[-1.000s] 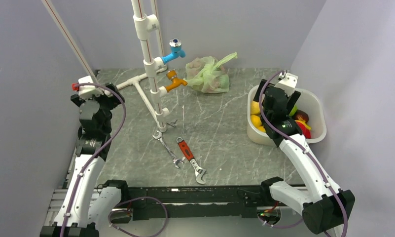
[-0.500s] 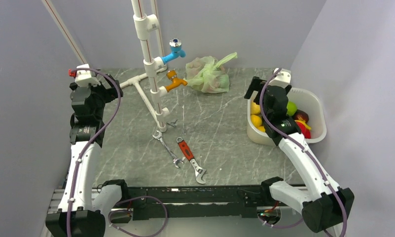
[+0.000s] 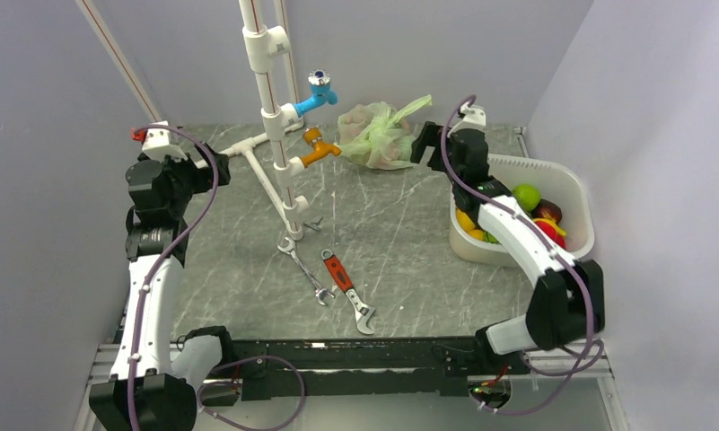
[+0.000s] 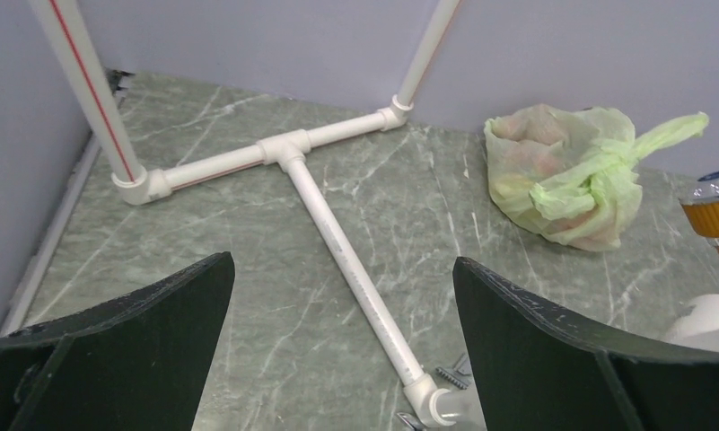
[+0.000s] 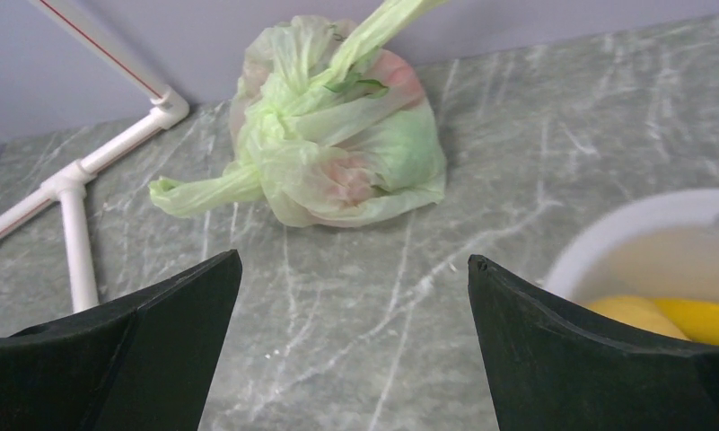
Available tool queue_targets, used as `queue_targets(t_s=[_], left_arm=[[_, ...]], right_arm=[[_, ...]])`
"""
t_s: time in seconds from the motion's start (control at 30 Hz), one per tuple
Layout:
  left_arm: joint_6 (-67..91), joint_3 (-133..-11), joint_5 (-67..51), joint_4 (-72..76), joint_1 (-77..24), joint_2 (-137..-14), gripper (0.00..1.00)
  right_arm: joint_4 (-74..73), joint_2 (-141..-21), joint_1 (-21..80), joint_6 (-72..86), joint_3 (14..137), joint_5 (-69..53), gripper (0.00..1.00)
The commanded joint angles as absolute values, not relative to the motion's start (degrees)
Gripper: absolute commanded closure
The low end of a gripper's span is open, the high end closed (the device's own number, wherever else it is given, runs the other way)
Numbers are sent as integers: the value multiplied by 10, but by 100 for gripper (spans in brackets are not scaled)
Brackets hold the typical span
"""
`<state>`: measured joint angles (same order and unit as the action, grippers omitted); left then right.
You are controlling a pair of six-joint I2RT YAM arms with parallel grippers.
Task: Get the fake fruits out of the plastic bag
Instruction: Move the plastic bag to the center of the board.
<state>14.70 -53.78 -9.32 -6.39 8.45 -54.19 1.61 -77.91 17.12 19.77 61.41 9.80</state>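
Note:
The pale green plastic bag (image 3: 379,139) lies knotted shut at the back of the table, with pinkish fake fruits showing dimly through it. It also shows in the left wrist view (image 4: 566,180) and the right wrist view (image 5: 337,166). My right gripper (image 3: 425,144) is open and empty just right of the bag, and its jaws (image 5: 354,258) stand wide apart over bare table short of the bag. My left gripper (image 3: 207,166) is open and empty at the far left, and its jaws (image 4: 342,260) frame a white floor pipe far from the bag.
A white oval tub (image 3: 575,180) at the right holds several fruits, among them a green one (image 3: 526,195) and a yellow one (image 5: 661,314). A white pipe stand (image 3: 270,117) carries a blue tap (image 3: 318,90) and an orange tap (image 3: 318,148). Two wrenches (image 3: 342,278) lie mid-table. Walls close in on three sides.
My right arm has swung from above the tub leftward and back, up to the bag. My left arm has turned toward the pipe stand. The bag has not moved.

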Motion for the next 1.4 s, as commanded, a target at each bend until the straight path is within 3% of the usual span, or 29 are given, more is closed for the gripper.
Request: queue_targets(t_s=[0.0,0.33,0.53,1.03,1.2,1.37], left_arm=[[167,-543,-149,-48,90,-554,1],[170,-538,-219,-33,89,-591,1],[170,-539,-228,-33,88,-602,1],[191,-575,-281,-65,88,-681,1],[188,-585,-278,-83,88,-706,1],[189,-601,-284,-102,88,-737,1]], right_arm=[[106,-856,171,244,672,49,0],[122,-1095,169,294,855,-41,1],[81,-1185,169,290,940,-66,12],[77,-1230,174,249,955,-94,31],[66,-1229,176,244,957,-142,49],[67,-1205,180,231,929,-159,56]])
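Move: The plastic bag lies about 16 cm ahead of the right hand, 13 cm to its left and some 15 cm below it. The fruit basket sits about 18 cm to the right of that hand, 4 cm back and 20 cm below; the orange tap is roughly 26 cm to its left, 6 cm back and a few centimetres lower. From the left hand, the bag is about 24 cm ahead, 36 cm to the right and 21 cm down. The bag's knotted neck is what the right hand reaches for: it sweeps forward and left while sinking, about 12 cm or more each way, then stays nearly in place, turning counter-clockwise and tipping down a little as the open fingers close to roughly half around the plastic just below the knot. The left hand, wide open, sinks about 9 cm, drifting right and forward and tipping down. ##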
